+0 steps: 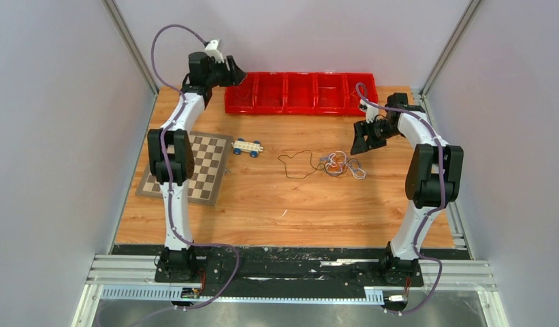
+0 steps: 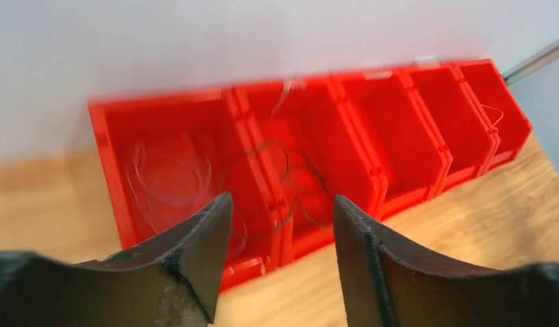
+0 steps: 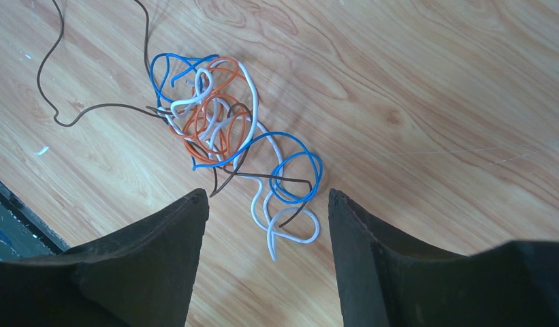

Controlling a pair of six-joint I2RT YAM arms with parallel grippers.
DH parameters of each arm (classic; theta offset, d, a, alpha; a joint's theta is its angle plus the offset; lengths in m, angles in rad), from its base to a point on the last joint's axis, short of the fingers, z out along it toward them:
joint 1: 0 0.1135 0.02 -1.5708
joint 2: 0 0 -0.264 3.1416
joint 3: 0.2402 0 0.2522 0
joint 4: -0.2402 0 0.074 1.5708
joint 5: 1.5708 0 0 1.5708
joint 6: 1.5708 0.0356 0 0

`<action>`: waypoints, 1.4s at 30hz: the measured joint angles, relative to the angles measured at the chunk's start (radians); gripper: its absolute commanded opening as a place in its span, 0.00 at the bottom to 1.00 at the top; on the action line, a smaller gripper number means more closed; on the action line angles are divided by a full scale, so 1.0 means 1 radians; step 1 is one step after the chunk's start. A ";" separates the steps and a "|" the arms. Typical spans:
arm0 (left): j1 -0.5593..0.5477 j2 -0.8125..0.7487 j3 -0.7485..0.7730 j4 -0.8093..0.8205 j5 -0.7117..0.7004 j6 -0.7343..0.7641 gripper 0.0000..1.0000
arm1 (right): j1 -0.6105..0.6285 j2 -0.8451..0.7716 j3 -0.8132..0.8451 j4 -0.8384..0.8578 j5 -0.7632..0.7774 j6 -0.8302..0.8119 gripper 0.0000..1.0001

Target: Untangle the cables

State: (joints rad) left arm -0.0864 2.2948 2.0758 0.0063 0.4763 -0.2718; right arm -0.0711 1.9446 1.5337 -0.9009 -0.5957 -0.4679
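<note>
The tangled cables [image 1: 341, 163] lie on the wooden table right of centre, with blue [image 3: 320, 167], white [image 3: 314, 230] and orange [image 3: 195, 133] wires knotted together. A dark cable [image 3: 92, 107] trails out of the knot to the left [image 1: 297, 165]. My right gripper [image 3: 268, 197] hovers open just above the knot's near end, nothing between its fingers [image 1: 363, 139]. My left gripper [image 2: 283, 204] is open and empty, raised over the left end of the red bins [image 1: 232, 71]. A dark cable [image 2: 290, 184] lies in the second bin and a pale one [image 2: 167, 177] in the first.
A row of red bins [image 1: 300, 92] stands along the back edge. A small white and blue toy car [image 1: 248, 147] sits left of the cables. A chessboard [image 1: 188, 167] lies at the left by the left arm.
</note>
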 measured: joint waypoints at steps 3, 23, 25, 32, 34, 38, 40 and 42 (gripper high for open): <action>0.003 -0.003 -0.091 -0.023 -0.034 -0.124 0.47 | 0.000 0.000 0.000 0.000 0.000 0.004 0.64; -0.043 0.019 -0.135 -0.145 -0.251 -0.312 0.48 | 0.000 0.000 0.000 0.000 0.001 0.018 0.63; -0.043 0.029 -0.127 -0.146 -0.269 -0.314 0.47 | 0.000 0.000 0.000 0.000 0.002 0.018 0.63; -0.043 0.071 -0.088 -0.146 -0.293 -0.318 0.44 | 0.000 0.000 0.000 -0.001 0.009 0.018 0.63; -0.043 0.085 -0.075 -0.144 -0.295 -0.319 0.43 | 0.000 0.000 0.000 -0.001 0.013 0.018 0.63; -0.046 0.105 -0.060 -0.144 -0.294 -0.327 0.39 | 0.000 0.000 0.000 -0.006 0.020 0.018 0.62; -0.048 0.114 -0.051 -0.142 -0.293 -0.331 0.37 | 0.000 0.000 0.000 -0.011 0.023 0.018 0.62; -0.051 0.123 -0.044 -0.139 -0.290 -0.336 0.32 | 0.000 0.000 0.000 -0.015 0.026 0.018 0.62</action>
State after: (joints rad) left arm -0.1371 2.4176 2.0319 -0.1326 0.1864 -0.6079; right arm -0.0711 1.9446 1.5337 -0.9161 -0.5697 -0.4496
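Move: The dark cable draped over the divider between the bin's two leftmost compartments lies about 4 cm ahead of the left hand, 5 cm to its right and 17 cm below. The pink cable in the leftmost compartment is some 4 cm ahead, 2 cm left and 21 cm below; the second compartment is 4 cm ahead and 11 cm right. From the idle right hand, the dark cable lies roughly 29 cm ahead, 42 cm left and 3 cm lower. Left hand drops about 13 cm towards the dark cable, tipping down some 25 degrees, fingers closing partway. ##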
